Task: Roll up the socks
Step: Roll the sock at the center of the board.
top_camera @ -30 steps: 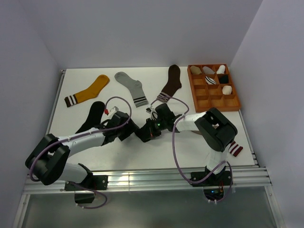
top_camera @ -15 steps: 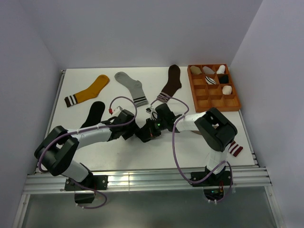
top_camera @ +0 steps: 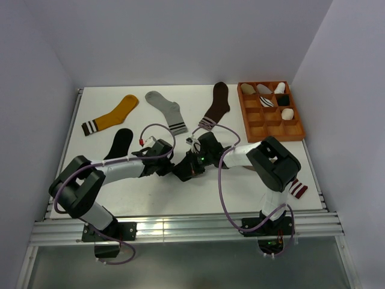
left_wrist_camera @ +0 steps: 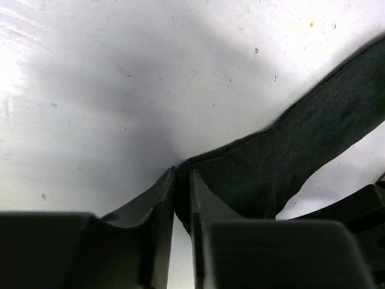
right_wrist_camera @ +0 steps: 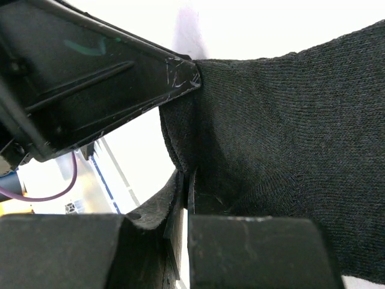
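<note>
A charcoal-black sock (left_wrist_camera: 289,150) (right_wrist_camera: 289,120) is stretched between both grippers near the middle of the table; in the top view the arms mostly hide it. My left gripper (left_wrist_camera: 182,173) (top_camera: 174,167) has its jaws nearly together, pinching the sock's edge at the tips. My right gripper (right_wrist_camera: 188,174) (top_camera: 184,170) is shut on the same sock's fabric, right beside the left one. Another black sock (top_camera: 120,143) lies flat at the left, partly under the left arm. A maroon-and-white cuff (top_camera: 298,190) of the taupe sock shows by the right arm's base.
A mustard sock (top_camera: 114,114), a light grey sock (top_camera: 165,108) and a dark brown sock (top_camera: 217,103) lie along the back. An orange compartment tray (top_camera: 267,137) with several rolled socks stands at the back right. Walls close in on three sides.
My left gripper has come down a little beside the right gripper and closed from wide open onto the sock's edge. The right gripper has stayed shut and in place.
</note>
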{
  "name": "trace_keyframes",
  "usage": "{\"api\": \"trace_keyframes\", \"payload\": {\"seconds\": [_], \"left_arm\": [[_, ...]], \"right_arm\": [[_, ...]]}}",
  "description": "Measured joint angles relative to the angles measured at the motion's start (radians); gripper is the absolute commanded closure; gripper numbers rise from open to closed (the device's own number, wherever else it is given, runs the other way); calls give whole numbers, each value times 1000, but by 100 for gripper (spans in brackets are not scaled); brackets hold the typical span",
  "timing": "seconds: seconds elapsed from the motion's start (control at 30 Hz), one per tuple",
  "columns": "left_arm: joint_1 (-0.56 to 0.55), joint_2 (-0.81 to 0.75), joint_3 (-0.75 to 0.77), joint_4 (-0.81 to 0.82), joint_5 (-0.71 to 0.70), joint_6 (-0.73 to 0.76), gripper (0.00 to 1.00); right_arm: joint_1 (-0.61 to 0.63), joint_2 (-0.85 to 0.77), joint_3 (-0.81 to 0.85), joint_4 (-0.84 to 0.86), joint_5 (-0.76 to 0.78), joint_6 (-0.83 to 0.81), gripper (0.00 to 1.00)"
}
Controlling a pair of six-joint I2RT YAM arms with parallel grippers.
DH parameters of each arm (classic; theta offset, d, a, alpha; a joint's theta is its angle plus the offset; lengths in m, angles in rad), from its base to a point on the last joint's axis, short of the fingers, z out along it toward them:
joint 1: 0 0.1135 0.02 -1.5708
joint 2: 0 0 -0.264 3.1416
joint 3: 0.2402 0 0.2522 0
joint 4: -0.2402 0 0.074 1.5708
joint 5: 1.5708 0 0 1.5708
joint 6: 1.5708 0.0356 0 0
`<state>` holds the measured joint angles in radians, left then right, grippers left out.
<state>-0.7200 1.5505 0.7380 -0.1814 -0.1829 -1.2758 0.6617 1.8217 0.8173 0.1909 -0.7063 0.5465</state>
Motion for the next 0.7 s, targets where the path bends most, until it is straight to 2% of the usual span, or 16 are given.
{"api": "trace_keyframes", "payload": {"seconds": [0.03,0.07,0.1,0.23,0.37,0.47,0.7], "left_arm": [[-1,7,5,-4,0,-2,85],[-2,14,14,-8,1,0,96],[-2,21,23,-14,1,-2,100],[-3,48,69,-58,2,10,100],[-4,78,122,-123,6,26,100],[-4,101,164,-171,13,37,100],[-4,160,259,-282,34,64,100]], "right_arm": [[0,0,-1,2,-2,0,100],[-1,0,-3,4,-3,0,100],[-2,0,-5,5,-3,0,100],[-2,-1,-5,4,1,-8,92],[-2,-33,-15,-19,39,-35,71],[6,-99,-32,-59,101,-67,58],[86,-270,-43,-111,341,-151,48]]}}
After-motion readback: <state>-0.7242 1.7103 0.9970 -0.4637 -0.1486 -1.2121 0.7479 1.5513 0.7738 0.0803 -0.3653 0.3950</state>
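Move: The center black sock has its near left corner right at the left fingertips; its middle lies about 4 cm ahead of that hand, 7 cm to its right and 1 cm below. The black sock with white stripes lies some 24 cm to the left and 8 cm farther out, the grey sock about 29 cm ahead and 3 cm left. From the right hand, still shut on the near edge, the center sock's middle is roughly 6 cm ahead and 1 cm right. Almost in place, the left hand shuts fully on the near left corner of the center sock, then keeps its pinch while it tilts some 10 degrees and creeps about 1 cm right. Once that grip is closed, the right fingers open to about half, let go of the near edge, and the hand rises about 4 cm with a little forward, rolling some 20 degrees so its forward side comes up. ##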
